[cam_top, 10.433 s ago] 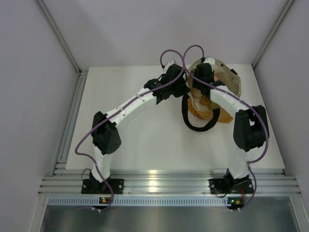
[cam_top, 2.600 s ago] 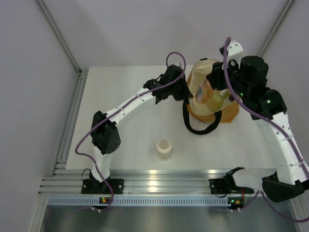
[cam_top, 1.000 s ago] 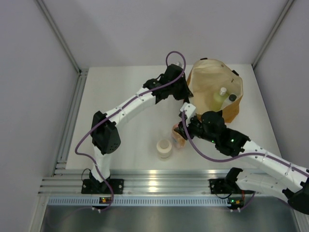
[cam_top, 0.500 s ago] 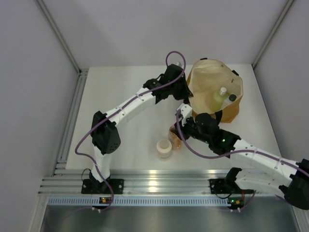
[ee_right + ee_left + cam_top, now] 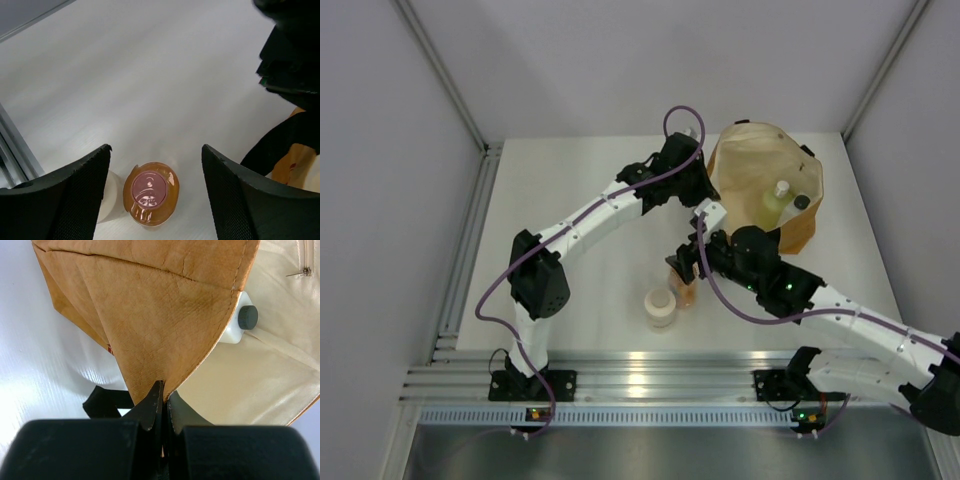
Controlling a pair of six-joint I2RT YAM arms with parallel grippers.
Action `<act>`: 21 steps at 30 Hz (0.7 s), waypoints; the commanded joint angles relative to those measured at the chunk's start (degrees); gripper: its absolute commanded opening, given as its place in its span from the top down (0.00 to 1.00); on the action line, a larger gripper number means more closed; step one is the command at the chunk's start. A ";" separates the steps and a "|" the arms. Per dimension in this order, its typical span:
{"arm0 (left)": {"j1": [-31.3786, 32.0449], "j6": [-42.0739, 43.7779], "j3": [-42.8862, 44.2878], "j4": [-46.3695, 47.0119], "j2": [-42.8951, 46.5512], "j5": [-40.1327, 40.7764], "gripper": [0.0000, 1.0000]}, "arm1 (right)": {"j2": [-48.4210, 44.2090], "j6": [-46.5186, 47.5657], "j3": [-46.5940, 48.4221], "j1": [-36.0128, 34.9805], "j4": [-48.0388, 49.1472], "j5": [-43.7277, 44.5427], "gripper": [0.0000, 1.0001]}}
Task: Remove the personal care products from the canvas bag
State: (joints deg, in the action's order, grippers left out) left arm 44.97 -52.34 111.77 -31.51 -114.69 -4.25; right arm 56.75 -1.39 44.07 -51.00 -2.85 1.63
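The tan canvas bag lies open at the back right, cream lining showing. My left gripper is shut on its rim. Inside rest a pale yellow-green bottle and a whitish bottle with a black cap. An orange bottle with a pink cap stands upright on the table, right beside the cream round jar. My right gripper hangs open just above the orange bottle, its fingers apart from it on both sides.
The bag's black loop handle lies on the table under my right arm, and another part of it shows below the left gripper. A metal rail runs along the near edge.
My right gripper set the orange bottle down beside the jar, opened and let it go, then lifted slightly. The left arm kept still, holding the bag's rim.
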 commanded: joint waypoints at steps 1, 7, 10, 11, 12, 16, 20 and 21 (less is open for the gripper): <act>0.56 0.66 2.05 0.31 2.28 -1.20 1.00 | -2.35 -2.20 7.59 0.19 -2.75 4.69 0.28; 0.56 -0.05 2.05 0.39 2.28 -2.07 1.00 | -2.08 -7.05 18.05 9.33 -13.13 8.39 0.28; 0.56 -0.13 1.88 0.31 2.54 -2.25 1.00 | -1.29 -9.68 21.66 15.48 -17.35 9.18 0.28; 0.56 -0.13 1.70 0.39 2.63 -2.25 1.00 | -0.94 -10.56 22.80 17.15 -18.32 9.62 0.29; 0.56 -0.31 1.61 0.39 2.81 -2.25 1.00 | -0.07 -11.61 23.33 18.82 -19.37 10.23 0.31; 1.08 -0.75 1.35 0.48 3.16 -2.43 1.00 | 2.75 -16.53 25.09 24.89 -25.35 16.29 0.32; 2.05 -0.75 1.09 0.39 3.07 -2.08 1.00 | 3.45 -19.00 23.87 26.57 -29.13 22.35 0.32; 2.40 -0.66 0.91 0.39 3.07 -1.55 1.00 | 3.37 -19.52 23.34 27.27 -29.40 23.41 0.32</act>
State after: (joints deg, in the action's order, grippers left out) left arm 45.67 -52.45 111.77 -31.53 -114.69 -4.86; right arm 60.42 -17.02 67.11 -25.41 -27.11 18.59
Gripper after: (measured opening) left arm 0.026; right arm 0.686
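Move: The green bottle in the canvas bag stands about 15 cm ahead of the right hand, 21 cm to its right and 11 cm lower; the white bottle is some 4 cm to the right of it and 2 cm nearer. The just-released orange bottle is about 2 cm back and straight below by 11 cm; the white jar lies 6 cm back, 5 cm left, 14 cm below. From the left hand the green bottle is about 14 cm right, 2 cm ahead and lower. Already clear of the orange bottle, the right hand swings open-fingered some 17 cm to the right and 10 cm forward, towards the green bottle in the bag. It arcs up about 12 cm, then sinks 4 or 5 cm over the bag's mouth while turning clockwise about 45 degrees to point forward. The left fingers keep pinching the bag's rim. ##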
